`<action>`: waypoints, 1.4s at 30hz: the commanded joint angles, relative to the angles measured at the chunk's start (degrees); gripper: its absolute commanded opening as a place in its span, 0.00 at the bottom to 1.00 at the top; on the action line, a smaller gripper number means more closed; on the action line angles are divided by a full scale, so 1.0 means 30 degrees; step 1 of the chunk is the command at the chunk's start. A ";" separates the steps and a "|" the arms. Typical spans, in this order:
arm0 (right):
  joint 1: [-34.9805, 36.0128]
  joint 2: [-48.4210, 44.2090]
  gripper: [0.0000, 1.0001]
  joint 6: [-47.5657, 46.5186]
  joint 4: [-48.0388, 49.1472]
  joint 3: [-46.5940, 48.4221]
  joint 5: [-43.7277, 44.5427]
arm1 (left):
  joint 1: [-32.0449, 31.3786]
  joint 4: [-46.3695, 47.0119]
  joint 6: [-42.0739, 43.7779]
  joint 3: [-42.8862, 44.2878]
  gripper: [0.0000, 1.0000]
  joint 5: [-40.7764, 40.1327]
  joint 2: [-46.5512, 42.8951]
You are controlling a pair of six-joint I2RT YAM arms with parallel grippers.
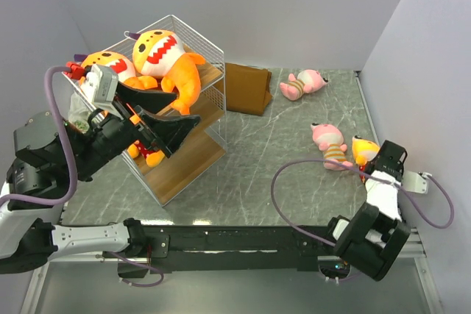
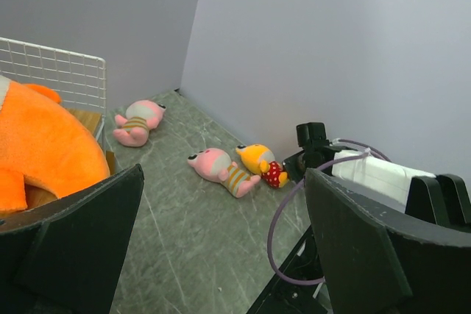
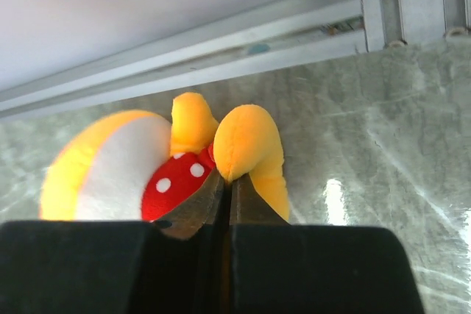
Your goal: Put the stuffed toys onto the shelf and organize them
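Note:
The shelf (image 1: 184, 159) stands at the left, with two big orange sharks (image 1: 165, 56) (image 1: 110, 64) on its top board and a small orange-headed toy (image 1: 147, 154) on a lower board. My left gripper (image 1: 187, 107) hangs wide open and holds nothing beside the shelf, a shark (image 2: 44, 145) at its left finger. Two pink toys (image 1: 305, 82) (image 1: 330, 141) lie on the table. At the right wall lies another orange-headed toy (image 1: 362, 149) in red dotted clothes. My right gripper (image 3: 226, 182) is shut, its tips pinching that toy's orange leg (image 3: 246, 141).
A brown folded bag (image 1: 246, 87) sits against the back wall beside the shelf. The right wall and an aluminium rail (image 3: 221, 42) run close behind the pinched toy. A purple cable (image 1: 294, 182) loops over the table from the right arm.

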 commanded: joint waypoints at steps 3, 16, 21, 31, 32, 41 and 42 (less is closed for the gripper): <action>0.0315 -0.3483 0.00 -0.2014 -0.0419 0.1783 -0.0237 | -0.0054 0.0719 0.0391 0.0008 0.96 -0.0245 -0.0720; 0.9353 -0.5479 0.00 -0.2926 -0.3552 0.8698 -0.2260 | -0.0054 0.0867 0.1241 -0.0375 0.96 -0.0685 -0.1337; 1.3698 -0.6938 0.00 -0.2723 -0.2938 0.7385 -0.3491 | -0.0054 0.1510 0.1359 -0.1075 0.97 -0.0509 -0.1921; 2.1580 -0.8674 0.00 0.0381 -0.2733 0.6237 -0.2148 | -0.0054 0.1482 0.1124 -0.1282 0.97 -0.0538 -0.2040; 2.2369 -0.8411 0.00 0.1022 -0.2705 0.6326 -0.1709 | -0.0054 0.1511 0.1095 -0.1311 0.97 -0.0480 -0.2040; 2.8847 -0.5429 0.00 0.5944 -0.2117 0.7730 0.3209 | -0.0054 0.1571 0.0831 -0.1165 0.97 -0.0333 -0.1807; 2.9113 -0.5044 0.00 0.6182 -0.2379 0.8082 0.3478 | -0.0054 0.1541 0.0773 -0.1078 0.97 -0.0275 -0.1777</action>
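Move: Far off to the right hand's left, some 82 cm away and 14 cm ahead, stands the shelf, its middle about 21 cm higher than this hand, which already grips the yellow toy in the red dress. The nearer pink toy lies about 13 cm ahead and 12 cm left, level with the hand; the brown bag is roughly 44 cm ahead and 49 cm left. From the left hand, the shelf's middle is about 21 cm ahead, 8 cm left and 27 cm below. Lifting the yellow toy off the table by its lower body, the right hand goes up about 20 cm and somewhat forward, then sweeps left towards the shelf, nearly 40 cm in all, easing back as it goes. The wrist swings counter-clockwise some 75 degrees and the fingers tip up towards level, staying shut on the toy. The left hand, open and empty, drifts about 3 cm left. ##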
